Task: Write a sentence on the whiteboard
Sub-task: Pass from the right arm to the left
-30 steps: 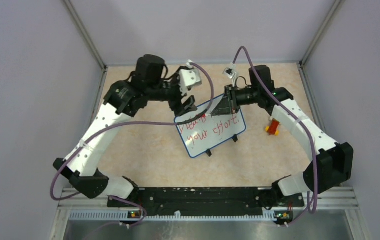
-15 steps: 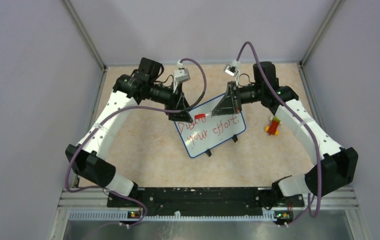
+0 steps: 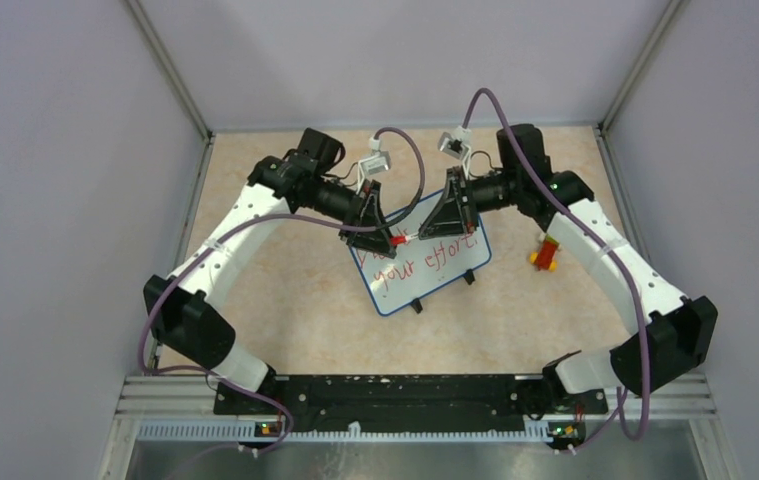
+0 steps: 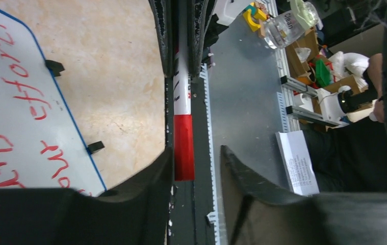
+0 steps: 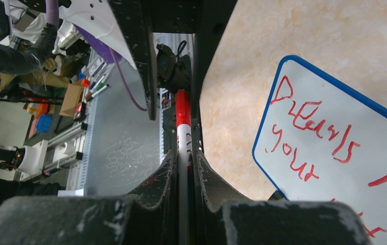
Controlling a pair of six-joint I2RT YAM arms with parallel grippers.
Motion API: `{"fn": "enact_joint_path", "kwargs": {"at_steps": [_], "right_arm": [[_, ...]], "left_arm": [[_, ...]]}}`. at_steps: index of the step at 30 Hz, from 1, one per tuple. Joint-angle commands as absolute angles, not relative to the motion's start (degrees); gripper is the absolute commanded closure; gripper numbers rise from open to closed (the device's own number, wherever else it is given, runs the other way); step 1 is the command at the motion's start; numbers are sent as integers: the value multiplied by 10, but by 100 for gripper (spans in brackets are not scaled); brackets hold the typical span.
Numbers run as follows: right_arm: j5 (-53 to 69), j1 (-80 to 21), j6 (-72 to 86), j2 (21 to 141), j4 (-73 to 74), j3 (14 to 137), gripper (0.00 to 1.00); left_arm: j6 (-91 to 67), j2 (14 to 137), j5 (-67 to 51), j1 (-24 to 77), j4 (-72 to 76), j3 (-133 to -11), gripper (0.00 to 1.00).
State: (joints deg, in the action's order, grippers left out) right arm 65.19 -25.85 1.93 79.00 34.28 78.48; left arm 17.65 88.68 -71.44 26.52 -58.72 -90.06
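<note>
The whiteboard (image 3: 425, 270) stands tilted at mid-table, its blue rim and black feet showing, and it also appears in the left wrist view (image 4: 18, 102) and the right wrist view (image 5: 334, 153). The sentence (image 3: 423, 256) is red handwriting in two lines (image 5: 308, 127) (image 4: 7, 148). Above the board's top edge my right gripper (image 3: 445, 218) (image 5: 183, 155) is shut on the white barrel of a marker (image 5: 183, 138) (image 3: 410, 238). My left gripper (image 3: 380, 232) (image 4: 196, 153) faces it, open around the marker's red cap (image 4: 183, 148). One finger touches the cap, the other stands apart.
A small yellow and red object (image 3: 545, 255) lies on the table right of the board, under the right forearm. Grey enclosure walls rise on three sides. The black base rail (image 3: 395, 392) runs along the near edge.
My left arm swung in toward the right gripper, and its jaws came around the marker's red cap and narrowed. The right gripper kept hold of the marker, shifting only slightly.
</note>
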Motion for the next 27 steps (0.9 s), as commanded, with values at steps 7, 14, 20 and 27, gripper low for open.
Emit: {"fn": "enact_joint_path", "kwargs": {"at_steps": [7,14,20,27], "right_arm": [[654,-287,11,779,333,810,100],[658,-318,65,791,305,786,100],[663,-323,140,805,268,757,100],[635,-308,110,802,312,797,100]], "left_arm": [[97,866,-760,278,-446,-871,100],[81,853,-670,323,-376,-880,100],[134,855,-530,383,-392,-917,100],[159,842,-447,383,-432,-928,100]]}}
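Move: The marker's red end already stands between the left hand's open fingers, about 1 cm to the right of the hand point and 1 cm ahead. The right gripper, shut on the barrel, is some 6 cm to the left hand's right, level with it in depth and height. From the right hand the red end lies about 5 cm left and 1 cm lower. The whiteboard's middle is roughly 12 cm ahead, 7 cm right and 28 cm below the left hand. The marker's red end gets pinched as the left fingers, half open around it, shut quickly and stay closed, while the right gripper keeps its grip on the barrel. With both holding, the two hands then sink together, the left about 3 cm while easing 1 cm right and tipping its fingers further down, some 20 degrees of turn in all, the right about 2 cm, rolling roughly 10 degrees. ##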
